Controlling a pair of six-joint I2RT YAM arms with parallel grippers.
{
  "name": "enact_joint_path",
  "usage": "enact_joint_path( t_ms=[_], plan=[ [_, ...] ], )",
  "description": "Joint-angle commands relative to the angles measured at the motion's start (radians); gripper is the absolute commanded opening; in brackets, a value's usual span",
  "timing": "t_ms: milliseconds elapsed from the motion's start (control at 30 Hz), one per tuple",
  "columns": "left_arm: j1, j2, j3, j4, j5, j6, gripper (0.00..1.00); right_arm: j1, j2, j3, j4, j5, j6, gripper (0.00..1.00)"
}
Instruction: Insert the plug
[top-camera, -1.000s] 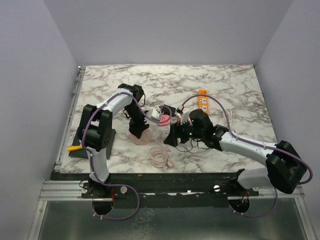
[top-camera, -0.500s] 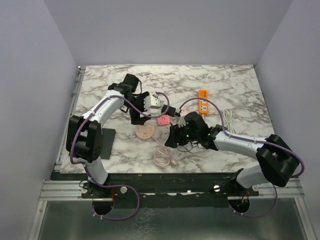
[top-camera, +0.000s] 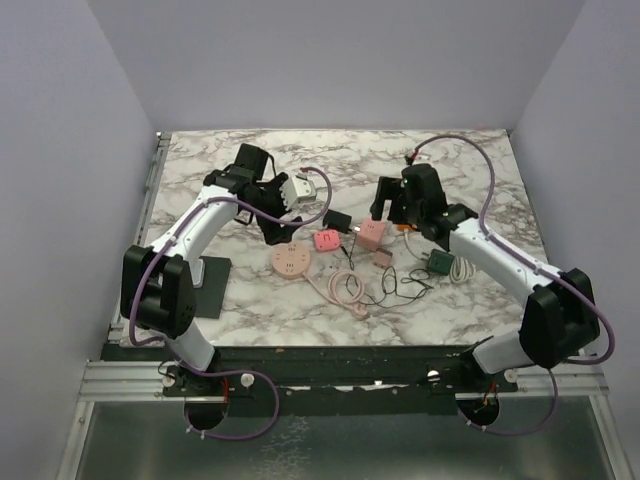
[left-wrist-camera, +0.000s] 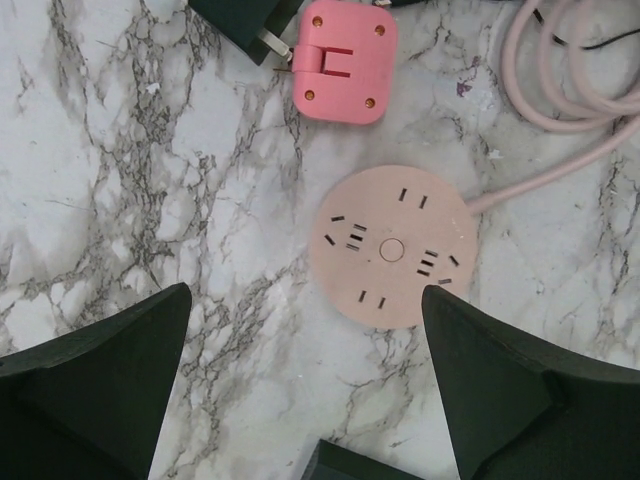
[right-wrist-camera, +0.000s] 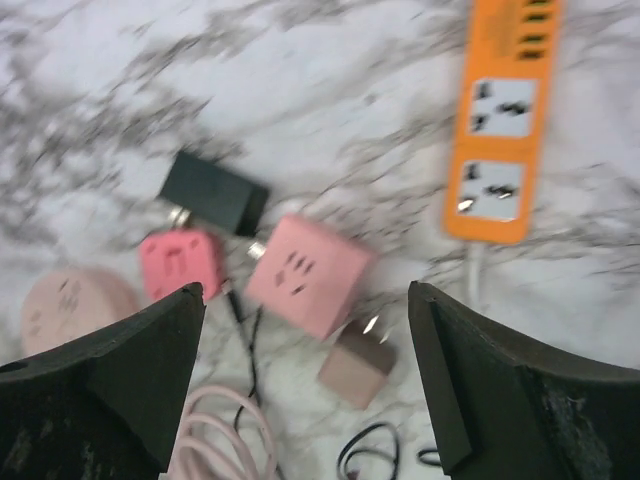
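Observation:
A round pink socket (top-camera: 290, 262) (left-wrist-camera: 392, 247) lies flat with its slots up, its pink cable (top-camera: 345, 290) coiled beside it. Just beyond it are a flat pink adapter (top-camera: 326, 240) (left-wrist-camera: 343, 62) and a black plug (top-camera: 340, 220) (right-wrist-camera: 212, 192). A pink cube socket (top-camera: 372, 232) (right-wrist-camera: 310, 275) and a small tan plug (top-camera: 383, 258) (right-wrist-camera: 358, 372) lie to their right. My left gripper (top-camera: 280, 232) (left-wrist-camera: 305, 292) hangs open above the marble next to the round socket. Over the pink cube my right gripper (top-camera: 383, 210) (right-wrist-camera: 305, 290) is open too. Neither holds anything.
An orange power strip (right-wrist-camera: 500, 120) lies at the back right, mostly under my right arm in the top view. A green plug (top-camera: 440, 263) with thin black wires (top-camera: 405, 285) and a white cord (top-camera: 462, 268) sit to the right. The marble table (top-camera: 450, 160) has walls on three sides.
My left gripper has opened and pulled back from the round socket. The right arm has swung from the front centre to the back right, uncovering the plugs. The pink cable has shifted right.

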Motion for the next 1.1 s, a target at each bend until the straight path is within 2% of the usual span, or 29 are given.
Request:
enact_joint_path(
  t_ms=[0,200,367,633,867,933,1067],
  plan=[
    [-0.007,-0.055,-0.062,0.007,0.087,-0.041,0.99,-0.081,0.141,0.075,-0.137,0.239,-0.047,0.89],
    [-0.097,-0.052,-0.114,0.034,0.067,-0.038,0.99,-0.144,0.309,0.139,-0.093,0.248,-0.080,0.88],
    [-0.206,-0.027,-0.110,0.034,0.050,-0.039,0.99,-0.170,0.444,0.280,-0.132,0.270,-0.106,0.86],
    [-0.322,0.005,-0.158,0.039,0.051,0.004,0.99,-0.223,0.571,0.424,-0.171,0.240,-0.166,0.84],
    [-0.400,0.022,-0.195,0.044,0.065,0.047,0.99,-0.232,0.659,0.501,-0.208,0.138,-0.204,0.82],
    [-0.422,0.028,-0.203,0.046,0.042,0.069,0.99,-0.233,0.676,0.516,-0.221,0.112,-0.208,0.79],
    [-0.426,0.046,-0.183,0.051,0.040,0.038,0.99,-0.232,0.672,0.508,-0.204,0.079,-0.268,0.59]
  ],
)
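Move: The orange power strip lies about 14 cm ahead of the right hand, 10 cm right and 14 cm below; the pink cube sits roughly 6 cm straight ahead, the brown adapter level but 4 cm right. The left hand's target, the pink plug, is some 21 cm back, 23 cm right and 12 cm below; from that hand, its coiled cord is 14 cm back and 20 cm right, the round socket 6 cm back and 6 cm right. Right hand sinks some 12 cm forward-right astride the power strip, fingers closing partway; open left goes back-right towards plug. ##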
